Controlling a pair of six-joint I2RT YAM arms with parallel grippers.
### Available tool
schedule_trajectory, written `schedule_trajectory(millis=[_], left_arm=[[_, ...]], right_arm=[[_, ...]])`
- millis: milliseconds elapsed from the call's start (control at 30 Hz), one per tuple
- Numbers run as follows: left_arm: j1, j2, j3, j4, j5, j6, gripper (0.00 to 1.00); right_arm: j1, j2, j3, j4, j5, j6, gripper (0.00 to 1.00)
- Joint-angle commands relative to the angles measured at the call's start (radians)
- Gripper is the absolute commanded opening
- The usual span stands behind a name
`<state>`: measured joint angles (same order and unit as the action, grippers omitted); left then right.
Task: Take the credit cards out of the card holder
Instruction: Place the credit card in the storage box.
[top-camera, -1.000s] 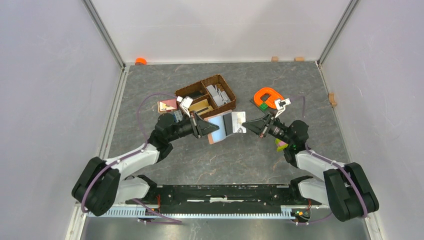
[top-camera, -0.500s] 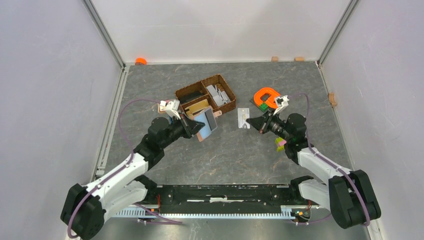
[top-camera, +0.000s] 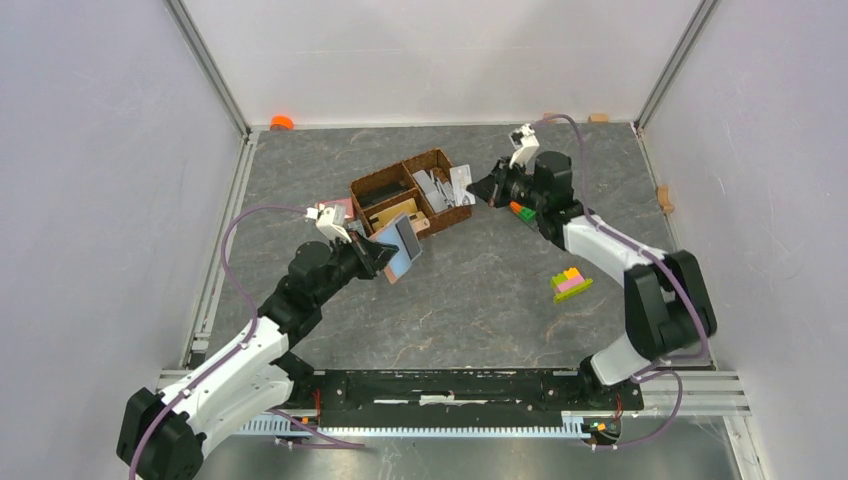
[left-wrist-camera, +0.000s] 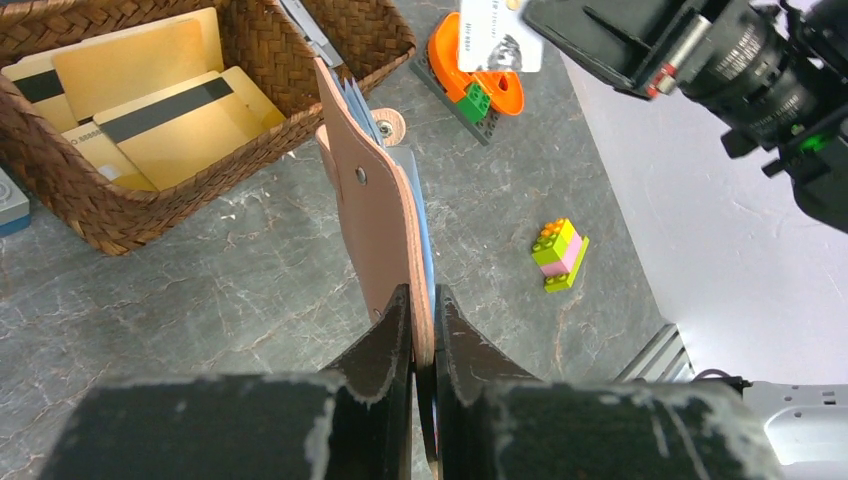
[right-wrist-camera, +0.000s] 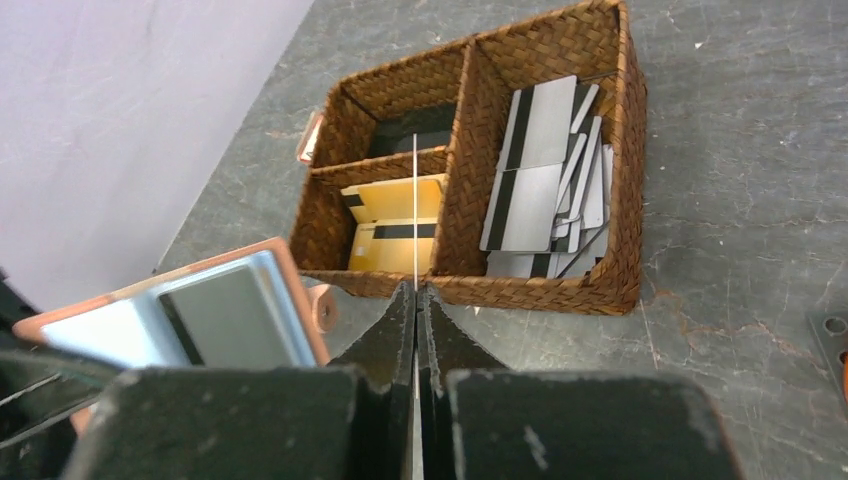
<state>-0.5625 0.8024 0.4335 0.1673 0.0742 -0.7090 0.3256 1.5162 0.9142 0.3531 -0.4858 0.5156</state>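
Observation:
My left gripper (top-camera: 383, 255) (left-wrist-camera: 422, 292) is shut on the lower edge of the tan card holder (top-camera: 392, 262) (left-wrist-camera: 372, 205). It holds the holder up on edge above the table, just in front of the basket. Blue and pale credit cards (top-camera: 402, 238) (left-wrist-camera: 423, 230) sit in the holder's far side. My right gripper (top-camera: 480, 188) (right-wrist-camera: 416, 287) is shut on one pale credit card (top-camera: 461, 183) (left-wrist-camera: 497, 42), which hangs over the right end of the basket. In the right wrist view that card (right-wrist-camera: 415, 200) shows edge-on as a thin white line, with the card holder (right-wrist-camera: 190, 310) at lower left.
A dark wicker basket (top-camera: 455, 211) (right-wrist-camera: 455, 210) has compartments with gold cards (left-wrist-camera: 150, 95) and grey cards (right-wrist-camera: 540, 180). An orange piece (left-wrist-camera: 482, 82) lies behind my right arm. Stacked toy bricks (top-camera: 570, 283) (left-wrist-camera: 557, 254) lie at right. A pink-and-white piece (top-camera: 335, 208) lies left of the basket.
My right gripper has carried the pale card from mid-table back and left to above the basket. My left arm has drawn the card holder slightly left.

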Motion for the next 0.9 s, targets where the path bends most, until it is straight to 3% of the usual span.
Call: schedule_trajectory(millis=[0, 333, 867], left_arm=[[0.002, -0.038, -0.005, 0.033, -0.040, 0.011, 0.02], [0.002, -0.090, -0.012, -0.005, -0.100, 0.009, 0.02], [0.002, -0.117, -0.007, -0.018, -0.093, 0.006, 0.02]], right_arm=[[0.014, 0.127, 0.127, -0.070, 0.001, -0.052, 0.00], [0.073, 0.431, 0.505, -0.200, 0.014, -0.106, 0.00], [0.085, 0.593, 0.701, -0.436, 0.071, -0.178, 0.00]])
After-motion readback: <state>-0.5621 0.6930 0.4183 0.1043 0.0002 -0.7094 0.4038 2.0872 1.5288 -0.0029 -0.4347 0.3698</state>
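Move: The silver-card compartment of the woven storage box, where the right hand's credit card is bound, lies about 14 cm ahead of that hand, 7 cm left and 16 cm below. Its gold-card compartment is some 10 cm ahead and 17 cm left; the orange toy, about 15 cm ahead and 17 cm right, both also far below. From the left hand, the silver-card compartment is roughly 27 cm ahead, 10 cm right and 16 cm down. Carrying the upright credit card in its still-shut fingers, the right hand swings about 9 cm forward and 6 cm left while sinking towards the silver-card compartment, then goes almost straight down at the end, some 9 cm lower in all. Its fingers tip down and its left side drops by 10 to 15 degrees. The left hand keeps its pinch on the card holder and eases about 2 cm left, turning slightly counter-clockwise. ##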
